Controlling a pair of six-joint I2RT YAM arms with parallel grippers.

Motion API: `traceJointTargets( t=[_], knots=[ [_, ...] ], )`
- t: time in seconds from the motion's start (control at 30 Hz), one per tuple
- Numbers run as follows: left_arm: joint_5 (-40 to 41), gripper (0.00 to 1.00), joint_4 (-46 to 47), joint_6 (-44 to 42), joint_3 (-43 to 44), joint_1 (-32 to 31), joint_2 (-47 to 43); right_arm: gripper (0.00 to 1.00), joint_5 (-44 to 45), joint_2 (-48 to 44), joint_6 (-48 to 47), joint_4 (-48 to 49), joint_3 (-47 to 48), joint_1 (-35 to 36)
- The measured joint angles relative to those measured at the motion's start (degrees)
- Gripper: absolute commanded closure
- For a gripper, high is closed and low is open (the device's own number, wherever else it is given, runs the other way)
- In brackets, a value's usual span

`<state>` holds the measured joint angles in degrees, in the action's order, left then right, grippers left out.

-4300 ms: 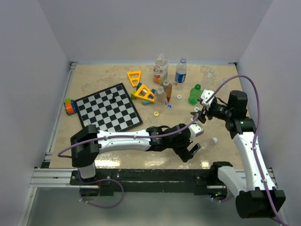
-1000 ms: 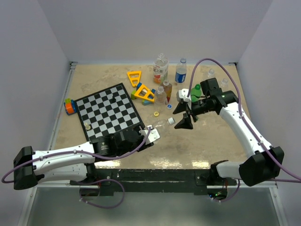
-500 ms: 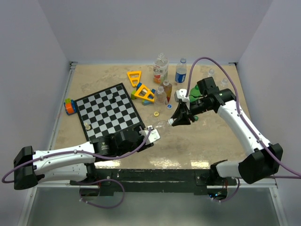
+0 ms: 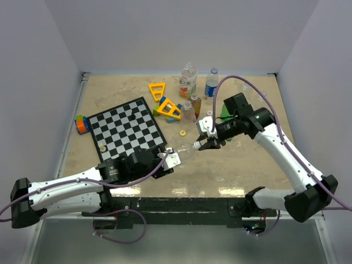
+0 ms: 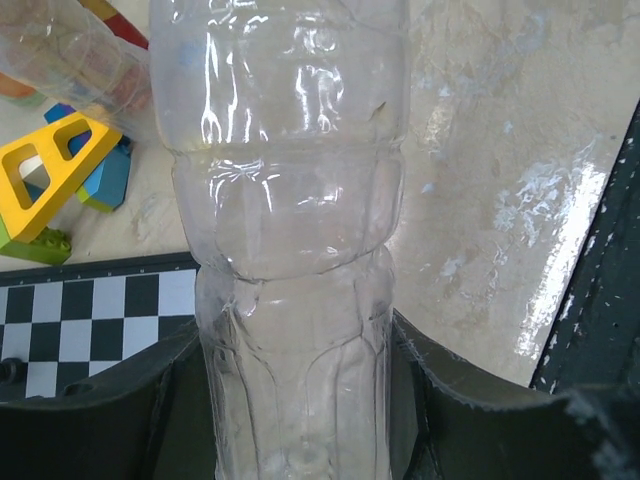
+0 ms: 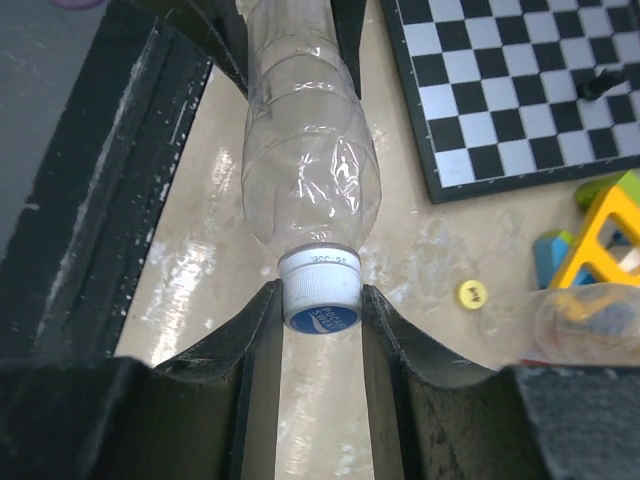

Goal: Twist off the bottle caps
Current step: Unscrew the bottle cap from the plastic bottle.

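Observation:
A clear bottle (image 4: pixel 183 151) is held lying above the table in front of the chessboard, and my left gripper (image 4: pixel 169 160) is shut on its base end. In the left wrist view the bottle's body (image 5: pixel 290 240) fills the gap at my left gripper (image 5: pixel 300 410). Its bottle cap (image 6: pixel 320 292), white with a blue top, points towards the right arm. My right gripper (image 6: pixel 320 305) is shut on that cap, one finger on each side. The top view shows my right gripper (image 4: pixel 199 144) at the bottle's neck. A loose yellow cap (image 6: pixel 472 292) lies on the table.
A chessboard (image 4: pixel 127 127) lies at the left with a coloured block (image 4: pixel 82 124) beside it. Yellow triangular toys (image 4: pixel 168 108) sit behind it. Several other bottles (image 4: pixel 188 80) stand at the back, and a green one (image 4: pixel 226 111) is partly hidden behind the right arm.
My right gripper has moved left to the bottle's neck and shut on the cap. The left gripper has shut on the bottle and moved it left.

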<state>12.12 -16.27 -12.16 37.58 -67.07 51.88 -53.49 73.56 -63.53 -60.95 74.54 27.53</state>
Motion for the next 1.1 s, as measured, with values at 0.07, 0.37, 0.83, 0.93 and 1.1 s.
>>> traceJointTargets(
  t=[0.07,0.37,0.83,0.93,1.1],
  knots=[
    [-3.15,1.0,0.15,0.02,0.0,1.01,-0.98,1.0,1.29,-2.25,-4.63,-0.39,0.02,0.9],
    [-22.6,1.0,2.19,1.25,3.32,7.93,3.21,1.0,7.06,-13.2,-20.98,-1.27,-2.99,1.81],
    [-31.56,1.0,-0.74,3.19,8.61,9.81,13.0,0.88,13.84,-19.87,-17.46,1.6,-10.82,1.66],
    [-30.21,1.0,-0.79,3.48,8.61,9.79,12.79,0.69,13.73,-20.06,-14.45,3.15,-11.26,1.66],
    [-26.86,1.0,-0.96,3.41,8.39,9.31,10.82,0.3,13.03,-20.17,-8.66,7.17,-11.3,1.38]
  ],
)
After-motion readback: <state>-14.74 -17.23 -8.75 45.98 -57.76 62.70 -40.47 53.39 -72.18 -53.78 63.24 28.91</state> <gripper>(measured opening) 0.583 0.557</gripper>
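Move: The bottle cap is already gripped in my right fingers. From my left hand, which holds the bottle by its lower part, the cap sits about 11 cm to the right and 6 cm ahead, nearly level. From my right hand, the yellow cap lies some 14 cm ahead, 7 cm left and 18 cm below; the empty bottle stands about 20 cm ahead, 4 cm left, and the green bottle 19 cm ahead, 14 cm right, both with their middles some 10 cm lower. I twist the gripped cap against the bottle: my right wrist rolls some 30 degrees, counter-clockwise looking onto the cap's top, while my left, keeping its hold, rolls about 20 the opposite way. Meanwhile both hands swing about 5 cm to the right and a little back, rising and then sinking again. Last, my right fingers open around the cap. ##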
